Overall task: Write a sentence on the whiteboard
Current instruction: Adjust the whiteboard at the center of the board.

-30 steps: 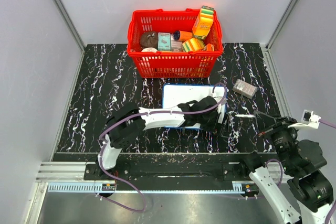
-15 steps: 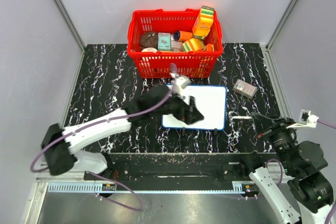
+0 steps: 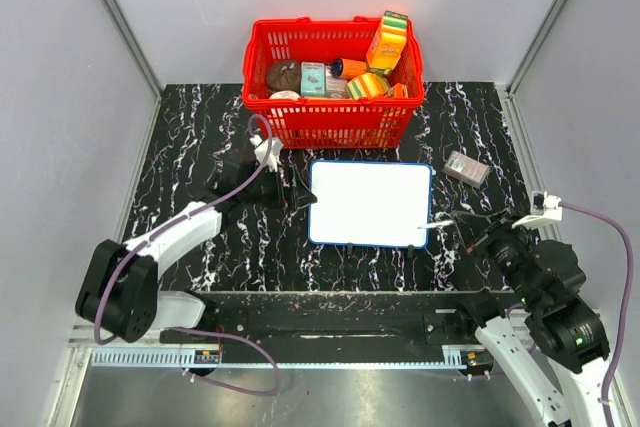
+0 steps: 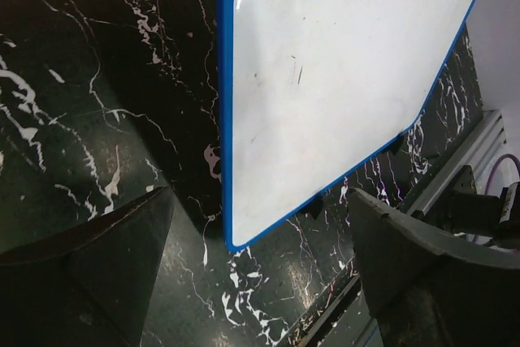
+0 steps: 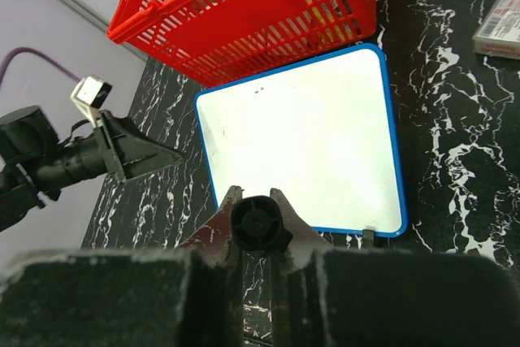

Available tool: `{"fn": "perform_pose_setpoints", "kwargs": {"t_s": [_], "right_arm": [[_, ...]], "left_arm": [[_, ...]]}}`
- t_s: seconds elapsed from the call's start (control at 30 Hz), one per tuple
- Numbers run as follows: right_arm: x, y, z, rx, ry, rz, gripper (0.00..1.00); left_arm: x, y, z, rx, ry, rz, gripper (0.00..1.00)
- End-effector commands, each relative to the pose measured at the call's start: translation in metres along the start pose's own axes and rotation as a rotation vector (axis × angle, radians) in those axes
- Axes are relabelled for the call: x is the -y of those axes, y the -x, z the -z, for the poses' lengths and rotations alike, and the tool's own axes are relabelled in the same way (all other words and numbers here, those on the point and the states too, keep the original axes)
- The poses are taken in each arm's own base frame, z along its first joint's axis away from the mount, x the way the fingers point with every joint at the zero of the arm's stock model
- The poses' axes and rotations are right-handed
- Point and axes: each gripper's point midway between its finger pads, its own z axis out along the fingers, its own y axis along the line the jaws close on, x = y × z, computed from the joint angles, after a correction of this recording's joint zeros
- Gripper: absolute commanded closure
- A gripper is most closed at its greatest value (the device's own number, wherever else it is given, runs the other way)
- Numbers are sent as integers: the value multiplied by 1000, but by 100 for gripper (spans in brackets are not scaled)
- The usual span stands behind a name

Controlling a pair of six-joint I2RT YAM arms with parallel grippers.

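The whiteboard stands propped up at a slant on the black marble table in front of the red basket. Its surface is blank apart from a few faint specks, and no sentence shows on it. My left gripper hovers low just off the board's left edge, open and empty, and its dark fingers frame the board's near-left corner. My right gripper is shut on a marker whose tip points at the board's near-right corner. In the right wrist view the marker's black end sits clamped between the jaws, above the whiteboard.
A red basket full of groceries stands behind the board. A small grey box lies on the table to the board's right. Grey walls close in both sides, and a metal rail runs along the near edge.
My left arm has swept from over the board's right half across to its left edge, uncovering the whole board. My right gripper has moved the marker in toward the board's near-right corner.
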Motion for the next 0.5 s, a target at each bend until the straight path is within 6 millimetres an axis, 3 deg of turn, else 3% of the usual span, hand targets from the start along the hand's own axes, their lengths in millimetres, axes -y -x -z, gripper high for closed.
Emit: {"fn": "perform_pose_setpoints", "kwargs": {"t_s": [0.0,0.23,0.47], "right_arm": [[-17,6,-13,4,65,5,100],[-40,8,-13,19,204,49,100],[-48,2,-21,-9,255,73,100]], "left_arm": [[24,26,-12,69,-217,-99,10],[13,15,-38,-19,-273,-114,16],[18,6,-49,-68,-368,-108,42]]}}
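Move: The whiteboard's left edge is only a couple of centimetres to the left hand's right and about 8 below it; the board's middle lies about 16 cm to the right and 1 cm back. The red basket's middle is some 23 cm ahead and 8 to the right, roughly level in height. From the right hand, holding the marker, the board's middle is about 10 ahead, 14 left and 24 below, the clear box about 19 ahead and 9 right, similarly low. The left hand sinks about 4 cm and slides some 3 cm right onto the whiteboard's left edge, turning clockwise about 10 degrees while its wide-open fingers close part-way around the edge region; whether they touch can't be seen. The right hand, keeping the marker gripped well above the board, drifts about 3 cm left towards it, with a slight rise late on and a counter-clockwise turn of some 10 degrees. ##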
